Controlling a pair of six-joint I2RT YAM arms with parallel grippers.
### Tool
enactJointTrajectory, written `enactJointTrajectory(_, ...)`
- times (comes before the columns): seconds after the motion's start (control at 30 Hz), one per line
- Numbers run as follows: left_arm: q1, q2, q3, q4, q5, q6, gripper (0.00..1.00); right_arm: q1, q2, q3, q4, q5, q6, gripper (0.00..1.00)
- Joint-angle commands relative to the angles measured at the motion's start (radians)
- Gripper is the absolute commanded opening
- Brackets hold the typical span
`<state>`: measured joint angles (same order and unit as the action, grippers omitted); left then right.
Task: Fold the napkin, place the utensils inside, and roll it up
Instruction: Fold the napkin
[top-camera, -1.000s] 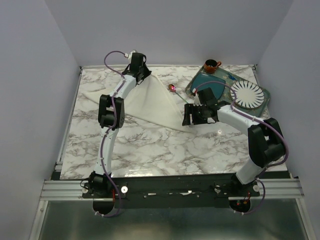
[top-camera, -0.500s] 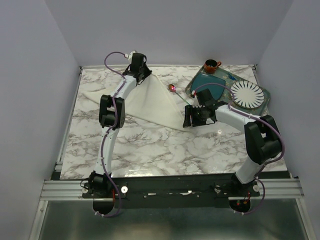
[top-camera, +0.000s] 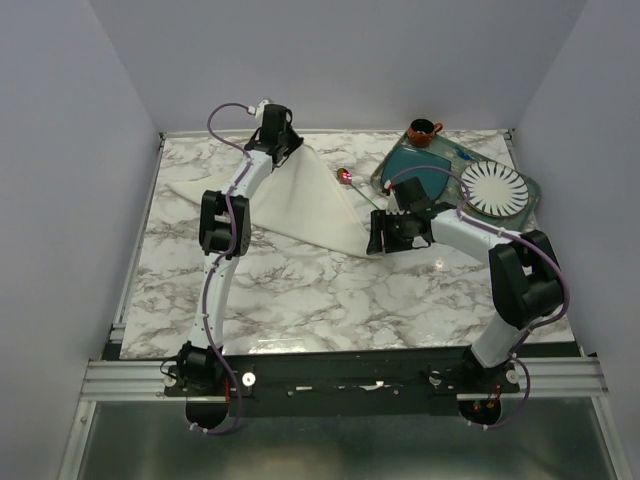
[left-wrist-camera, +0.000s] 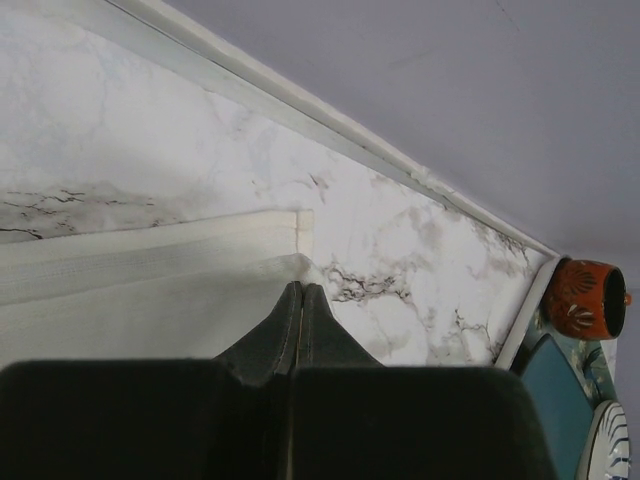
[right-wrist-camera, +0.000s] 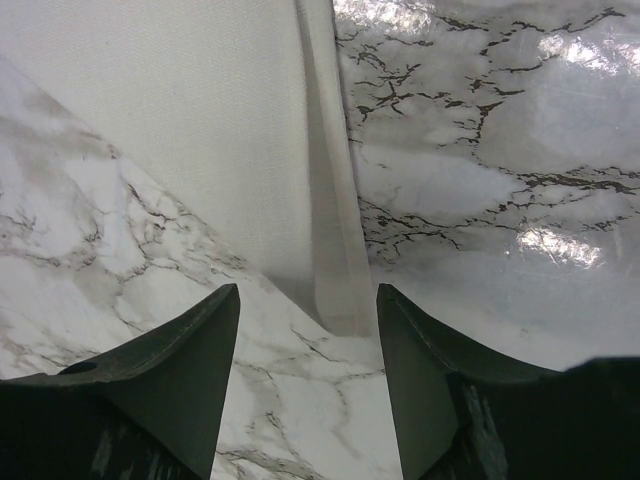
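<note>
The cream napkin (top-camera: 290, 205) lies on the marble as a folded triangle, its apex at the back. My left gripper (top-camera: 283, 140) is at that apex; in the left wrist view it (left-wrist-camera: 301, 288) is shut, with the upper layer's corner of the napkin (left-wrist-camera: 120, 300) at its tips. My right gripper (top-camera: 372, 235) is open, low over the napkin's right corner; that hemmed corner (right-wrist-camera: 335, 290) lies flat between the fingers (right-wrist-camera: 190, 350). The spoon (top-camera: 346, 177), with pink bowl and thin teal handle, lies on the marble just right of the napkin.
A brown cup (top-camera: 423, 131) stands at the back, also in the left wrist view (left-wrist-camera: 590, 297). A teal plate (top-camera: 420, 165) and a white ribbed plate (top-camera: 492, 188) sit on a tray (top-camera: 532, 200) at the back right. Walls close off three sides.
My right gripper has hardly moved, still at the napkin's right corner. The left gripper and the napkin have hardly moved.
</note>
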<state>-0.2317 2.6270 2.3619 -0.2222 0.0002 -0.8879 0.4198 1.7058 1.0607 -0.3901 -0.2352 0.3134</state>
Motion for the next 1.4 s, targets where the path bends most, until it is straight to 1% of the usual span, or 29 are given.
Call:
enactJointTrajectory(0.0, 0.009, 0.016, 0.019, 0.041, 0.0, -0.005, 0.0, -0.007, 0.012, 0.013, 0.023, 0.025, 0.003, 0.65)
enactJointTrajectory(0.03, 0.009, 0.013, 0.01, 0.044, 0.0, -0.003, 0.0, -0.007, 0.018, 0.021, 0.023, 0.025, 0.003, 0.65)
enactJointTrajectory(0.07, 0.011, 0.011, 0.007, 0.044, 0.0, -0.003, 0.0, -0.009, 0.034, 0.027, 0.023, 0.02, 0.0, 0.61)
enactJointTrajectory(0.1, 0.011, 0.008, 0.005, 0.046, 0.0, -0.003, 0.0, -0.009, 0.038, 0.041, 0.023, 0.019, 0.0, 0.61)
enactJointTrajectory(0.37, 0.012, -0.005, -0.03, 0.083, 0.0, -0.005, 0.0, -0.009, 0.06, 0.051, 0.028, 0.017, 0.0, 0.5)
enactJointTrajectory(0.43, 0.012, -0.016, -0.044, 0.103, 0.0, -0.009, 0.0, -0.007, 0.064, 0.053, 0.028, 0.019, 0.0, 0.43)
enactJointTrajectory(0.47, 0.014, -0.016, -0.043, 0.103, 0.0, -0.011, 0.0, -0.009, 0.064, 0.053, 0.027, 0.019, 0.0, 0.37)
enactJointTrajectory(0.57, 0.014, -0.027, -0.061, 0.109, 0.0, -0.008, 0.0, -0.009, 0.066, 0.047, 0.028, 0.014, -0.002, 0.3)
enactJointTrajectory(0.63, 0.015, -0.038, -0.073, 0.118, -0.002, -0.008, 0.0, -0.009, 0.069, 0.045, 0.028, 0.013, 0.0, 0.27)
enactJointTrajectory(0.8, 0.019, -0.032, -0.07, 0.126, -0.002, -0.011, 0.0, -0.009, 0.068, 0.03, 0.027, 0.004, 0.0, 0.03)
enactJointTrajectory(0.83, 0.019, -0.032, -0.07, 0.129, -0.002, -0.011, 0.0, -0.009, 0.064, 0.025, 0.028, 0.005, 0.0, 0.01)
enactJointTrajectory(1.0, 0.019, -0.047, -0.082, 0.142, -0.006, -0.011, 0.0, -0.009, 0.054, 0.007, 0.03, 0.004, -0.004, 0.01)
enactJointTrajectory(1.2, 0.022, -0.094, -0.154, 0.172, -0.025, -0.005, 0.0, -0.009, 0.038, -0.007, 0.03, 0.0, -0.002, 0.01)
enactJointTrajectory(1.37, 0.025, -0.096, -0.148, 0.178, -0.02, -0.014, 0.0, -0.009, 0.029, -0.018, 0.031, 0.011, 0.001, 0.01)
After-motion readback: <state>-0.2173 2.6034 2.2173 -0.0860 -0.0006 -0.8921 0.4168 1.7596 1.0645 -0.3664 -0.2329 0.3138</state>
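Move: Just beneath the open right fingers lies the napkin's near right corner, level with the hand, about 1 cm to its right and 2 cm below. The red spoon is some 13 cm ahead and 2 cm left of that hand; the teal dish is about 18 cm ahead, 8 cm right. For the left hand, already gripping the upper layer, the lower layer's far corner lies about 1 cm ahead, 1 cm right and 4 cm below; the spoon is 14 cm right, 11 cm back. Closing from about two-thirds open to shut, the right fingers pinch the napkin's upper layer beside its near corner as the hand eases forward and down about 1 cm; then it sinks a little more while drawing back slightly. The left hand keeps its grip on the far edge, lowering it about 2 cm towards the table and drifting 1 cm left. ##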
